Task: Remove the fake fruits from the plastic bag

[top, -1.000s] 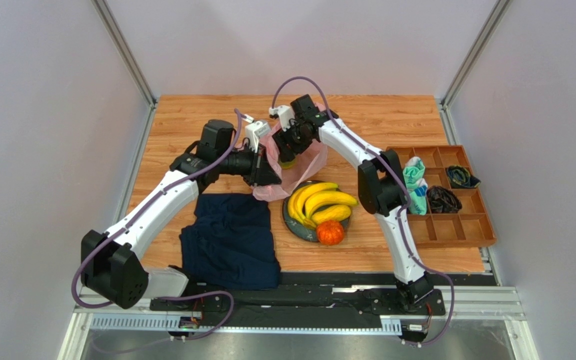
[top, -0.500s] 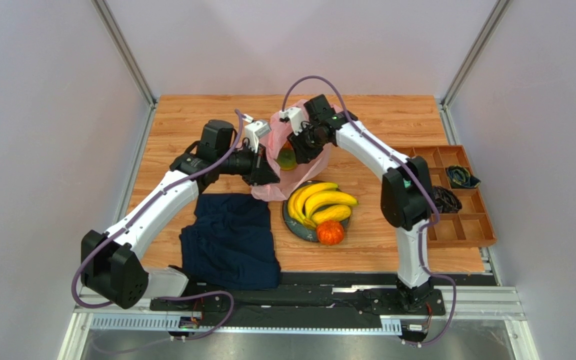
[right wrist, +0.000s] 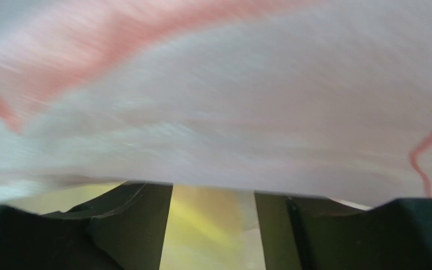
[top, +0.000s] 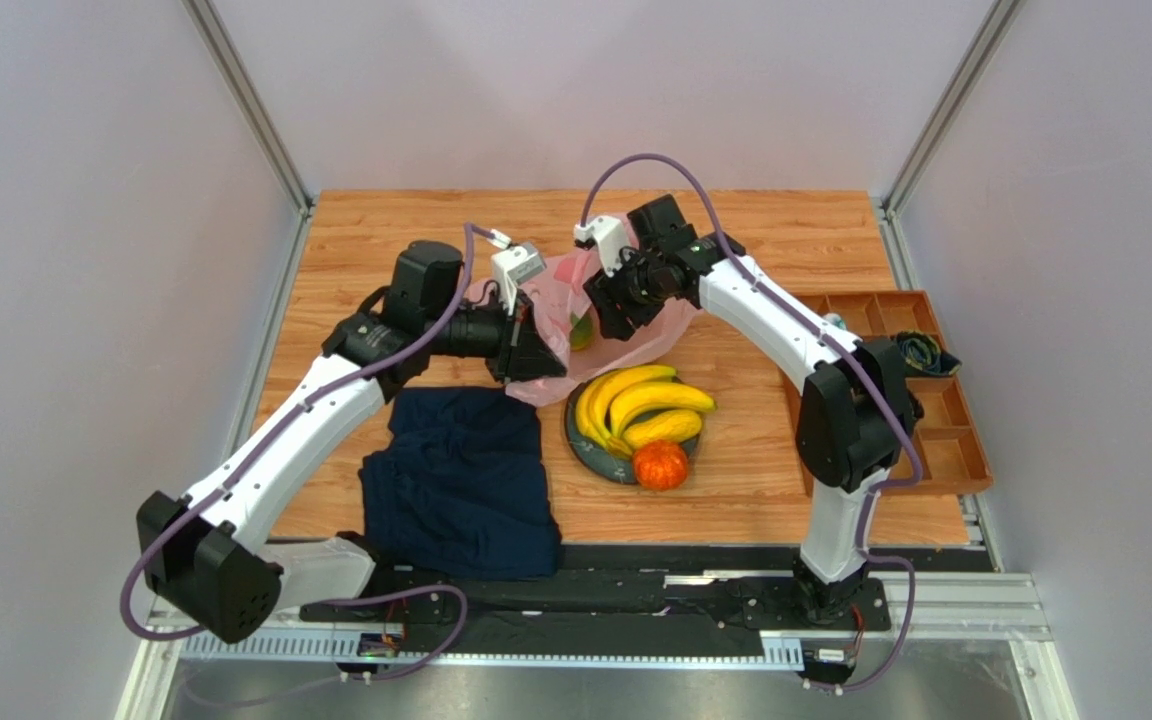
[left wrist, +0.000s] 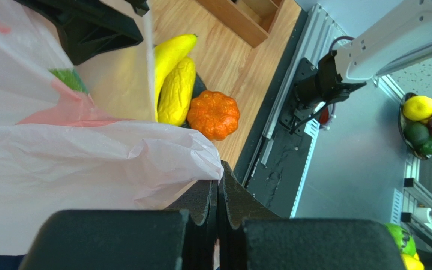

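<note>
The pink plastic bag [top: 564,308] hangs between my two grippers at mid-table. My left gripper [top: 540,350] [left wrist: 219,175] is shut on the bag's [left wrist: 88,163] edge. A yellow-green fruit [top: 582,332] shows at the bag's mouth. My right gripper [top: 609,312] [right wrist: 212,191] is at the bag's right side, its jaws apart. Blurred bag film [right wrist: 229,101] hides its fingertips, and the yellow-green fruit [right wrist: 212,225] shows in the gap. The dark plate [top: 582,441] holds the banana bunch [top: 642,398], a long yellow piece [top: 665,428] and an orange fruit [top: 660,465].
A dark navy folded cloth [top: 459,480] lies near the front, left of the plate. A wooden compartment tray [top: 913,453] with small cloth items sits at the right edge. Grey walls close in both sides and the back.
My right arm has swung to the right and its gripper has shifted right along the bag. The left gripper has kept its hold and risen slightly.
</note>
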You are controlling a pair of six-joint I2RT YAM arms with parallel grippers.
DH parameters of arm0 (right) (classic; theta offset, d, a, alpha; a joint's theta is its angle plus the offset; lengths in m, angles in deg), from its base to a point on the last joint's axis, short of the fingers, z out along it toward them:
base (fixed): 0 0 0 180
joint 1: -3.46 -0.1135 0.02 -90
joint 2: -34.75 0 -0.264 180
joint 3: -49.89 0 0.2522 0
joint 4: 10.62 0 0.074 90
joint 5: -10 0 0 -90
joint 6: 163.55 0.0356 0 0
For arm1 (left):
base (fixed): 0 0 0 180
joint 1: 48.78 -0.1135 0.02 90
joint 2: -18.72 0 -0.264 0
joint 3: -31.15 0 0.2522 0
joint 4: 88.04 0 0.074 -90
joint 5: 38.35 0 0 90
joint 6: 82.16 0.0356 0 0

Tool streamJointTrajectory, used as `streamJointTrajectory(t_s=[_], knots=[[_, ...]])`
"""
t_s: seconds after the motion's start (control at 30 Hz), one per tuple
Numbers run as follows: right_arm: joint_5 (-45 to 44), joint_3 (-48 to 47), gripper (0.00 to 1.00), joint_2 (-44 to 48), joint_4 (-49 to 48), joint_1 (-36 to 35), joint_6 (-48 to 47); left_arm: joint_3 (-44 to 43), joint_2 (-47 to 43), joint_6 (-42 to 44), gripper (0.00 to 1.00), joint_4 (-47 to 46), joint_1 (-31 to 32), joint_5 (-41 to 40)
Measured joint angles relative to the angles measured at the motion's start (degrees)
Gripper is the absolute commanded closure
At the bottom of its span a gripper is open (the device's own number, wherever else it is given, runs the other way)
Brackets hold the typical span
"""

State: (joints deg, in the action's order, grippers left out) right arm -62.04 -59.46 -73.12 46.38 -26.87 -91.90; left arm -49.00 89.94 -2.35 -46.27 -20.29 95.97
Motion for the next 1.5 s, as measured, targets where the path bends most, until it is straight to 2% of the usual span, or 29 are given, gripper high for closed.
streamJointTrajectory(t_s=[0.13, 0.23, 0.3, 0.43, 0.63, 0.87, 1.07, 1.3, 1.5], knots=[[0.1, 1.4, 0.32, -0.8, -0.2, -0.7, 0.7, 3.9, -3.9, -0.3, 1.0, 1.6, 0.3, -1.9], [-0.2, -0.7, 0.25, -3.7, -0.3, -2.9, 1.5, 8.9, -5.9, -2.6, 1.0, 4.1, 0.3, -5.2], [-0.9, -2.4, 0.23, -6.1, -0.8, -4.7, 2.1, 10.8, -6.2, -3.8, 1.0, 5.4, 0.3, -7.1], [-2.2, -5.5, 0.18, -11.0, -1.1, -7.6, 3.9, 11.9, -6.2, -5.4, 1.0, 6.4, 0.3, -9.8], [-7.5, -8.9, 0.1, -15.6, -1.2, -9.4, 6.8, 12.0, -6.2, -6.5, 1.0, 4.9, 0.3, -9.7], [-16.5, -11.9, 0.09, -17.9, -2.1, -10.1, 8.1, 14.8, -6.6, -7.4, 1.0, 3.2, 0.3, -8.7], [-17.9, -15.7, 0.09, -20.7, -2.4, -10.2, 8.7, 17.2, -9.6, -8.0, 1.0, 3.5, 0.3, -8.3], [-15.4, -17.1, 0.09, -24.0, -2.4, -11.7, 8.7, 17.7, -13.0, -7.9, 1.0, 3.4, 0.3, -8.1], [-9.2, -17.5, 0.08, -25.3, -3.1, -12.5, 9.1, 17.7, -13.0, -7.7, 1.0, 3.0, 0.2, -7.2]])
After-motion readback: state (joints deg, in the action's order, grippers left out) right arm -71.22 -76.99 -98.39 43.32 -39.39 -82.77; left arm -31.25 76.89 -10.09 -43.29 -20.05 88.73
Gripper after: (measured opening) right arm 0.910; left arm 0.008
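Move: The green-yellow fruit left in the bag lies from the right hand about 6 cm ahead, 4 cm left and 9 cm down. From that hand, the left gripper's pinch on the bag rim is some 14 cm back, 8 cm left and 12 cm higher; the banana plate is 8 cm back, 3 cm right and 12 cm below. The fruit is about 18 cm ahead of the left hand, 4 cm right and 21 cm below. Leftward and down, about 11 cm and 10 cm overall, the right hand works deeper into the bag, fingers spreading wide, with a 5 cm forward push midway that it then takes back as it keeps on left and sinks. The left hand, still pinching the rim, draws it down, back and somewhat left, tipping further down. ##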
